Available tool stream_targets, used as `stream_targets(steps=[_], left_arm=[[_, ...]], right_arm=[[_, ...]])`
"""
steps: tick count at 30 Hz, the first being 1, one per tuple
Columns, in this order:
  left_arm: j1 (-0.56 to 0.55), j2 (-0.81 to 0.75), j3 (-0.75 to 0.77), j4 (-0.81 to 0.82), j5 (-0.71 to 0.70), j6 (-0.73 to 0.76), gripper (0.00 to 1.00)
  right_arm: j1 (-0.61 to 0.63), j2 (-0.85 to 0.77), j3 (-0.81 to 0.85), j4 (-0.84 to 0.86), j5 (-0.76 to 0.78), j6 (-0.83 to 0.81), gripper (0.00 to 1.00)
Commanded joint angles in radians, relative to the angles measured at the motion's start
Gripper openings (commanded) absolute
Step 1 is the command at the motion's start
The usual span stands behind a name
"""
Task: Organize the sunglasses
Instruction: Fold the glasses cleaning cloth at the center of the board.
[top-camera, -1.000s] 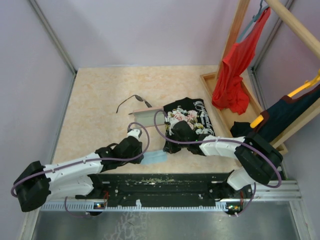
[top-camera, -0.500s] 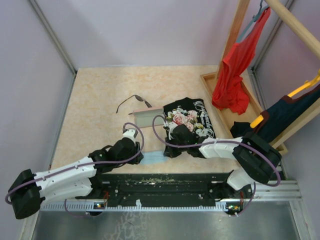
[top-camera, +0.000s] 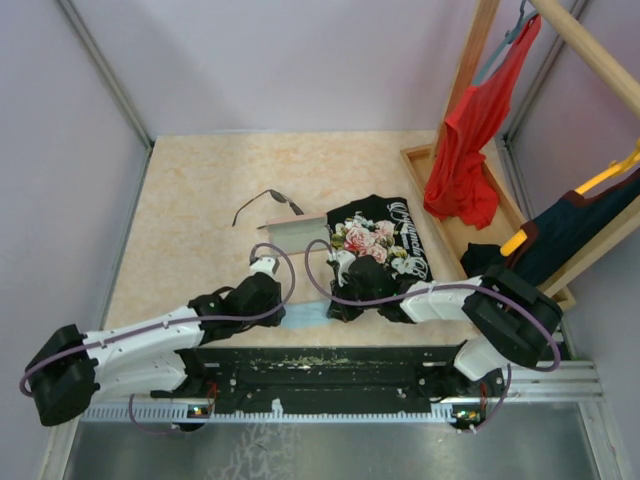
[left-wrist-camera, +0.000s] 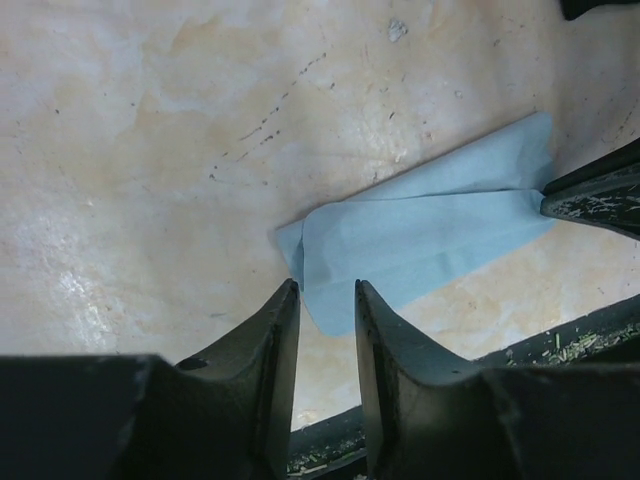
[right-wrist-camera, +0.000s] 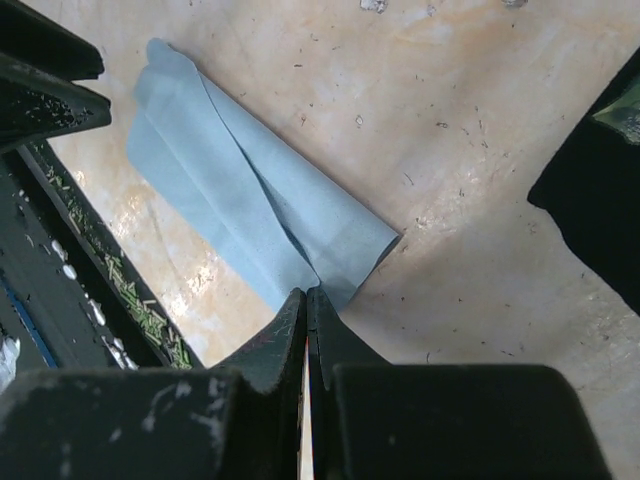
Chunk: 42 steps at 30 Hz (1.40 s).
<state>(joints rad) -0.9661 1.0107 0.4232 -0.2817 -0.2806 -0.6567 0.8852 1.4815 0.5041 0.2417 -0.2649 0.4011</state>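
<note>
The sunglasses, thin and dark-framed, lie on the table behind the pale oblong case, away from both grippers. A folded light-blue cloth lies at the near edge between the two arms. My right gripper is shut, pinching the right end of the cloth, which puckers at its tips. At the other end of the cloth my left gripper stands open, its tips on either side of the cloth's corner, with table showing through the gap.
A black floral shirt lies beside the case, under the right arm. A wooden tray and rack with a red garment stand at the back right. The black base rail runs just in front of the cloth's near side.
The left arm drew back toward the near left, then came forward to the cloth's end again. The right gripper shifted slightly toward the near edge, still shut on the cloth.
</note>
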Motion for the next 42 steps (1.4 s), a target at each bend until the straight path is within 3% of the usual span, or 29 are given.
stream_targets(steps=[1, 7, 12, 18, 25, 42], left_arm=[[0.004, 0.019, 0.069, 0.011, -0.042, -0.009, 0.31], [0.038, 0.054, 0.084, 0.111, 0.013, 0.044, 0.12], [0.11, 0.12, 0.073, 0.268, 0.186, 0.09, 0.0], [0.151, 0.207, 0.093, 0.371, 0.308, 0.125, 0.0], [0.172, 0.333, 0.136, 0.376, 0.407, 0.16, 0.0], [0.179, 0.411, 0.112, 0.42, 0.402, 0.165, 0.0]], right_arm=[[0.008, 0.009, -0.007, 0.079, -0.022, -0.028, 0.0], [0.009, 0.016, -0.009, 0.081, -0.009, -0.031, 0.0], [0.009, 0.015, -0.012, 0.079, -0.001, -0.03, 0.0], [0.009, 0.016, -0.012, 0.077, 0.004, -0.03, 0.0], [0.01, 0.016, -0.016, 0.074, 0.01, -0.029, 0.0], [0.01, 0.021, -0.016, 0.064, 0.018, -0.033, 0.0]])
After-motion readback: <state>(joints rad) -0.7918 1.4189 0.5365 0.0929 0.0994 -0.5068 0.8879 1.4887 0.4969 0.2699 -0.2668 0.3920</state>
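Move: The folded cleaning cloth lies mostly to the left gripper's right: its middle is about 7 cm right, 1 cm ahead and 3 cm below. Beyond it, the open glasses case stands some 24 cm ahead and 4 cm right, and the flowered black shirt about 21 cm ahead and 27 cm right. From the shut right gripper, tips resting on the cloth's right end, the middle is about 6 cm left, 1 cm back and 1 cm below. Shut the left gripper while carrying it right by about 7 cm and forward about 4 cm over the cloth, rising 2 cm at first and then sinking to end just under the starting height. Yaw it some 10 degrees clockwise and bring the closed tips down at the cloth's far long edge, beside the right gripper. Keep the right gripper still, its shut tips resting on the right end. ##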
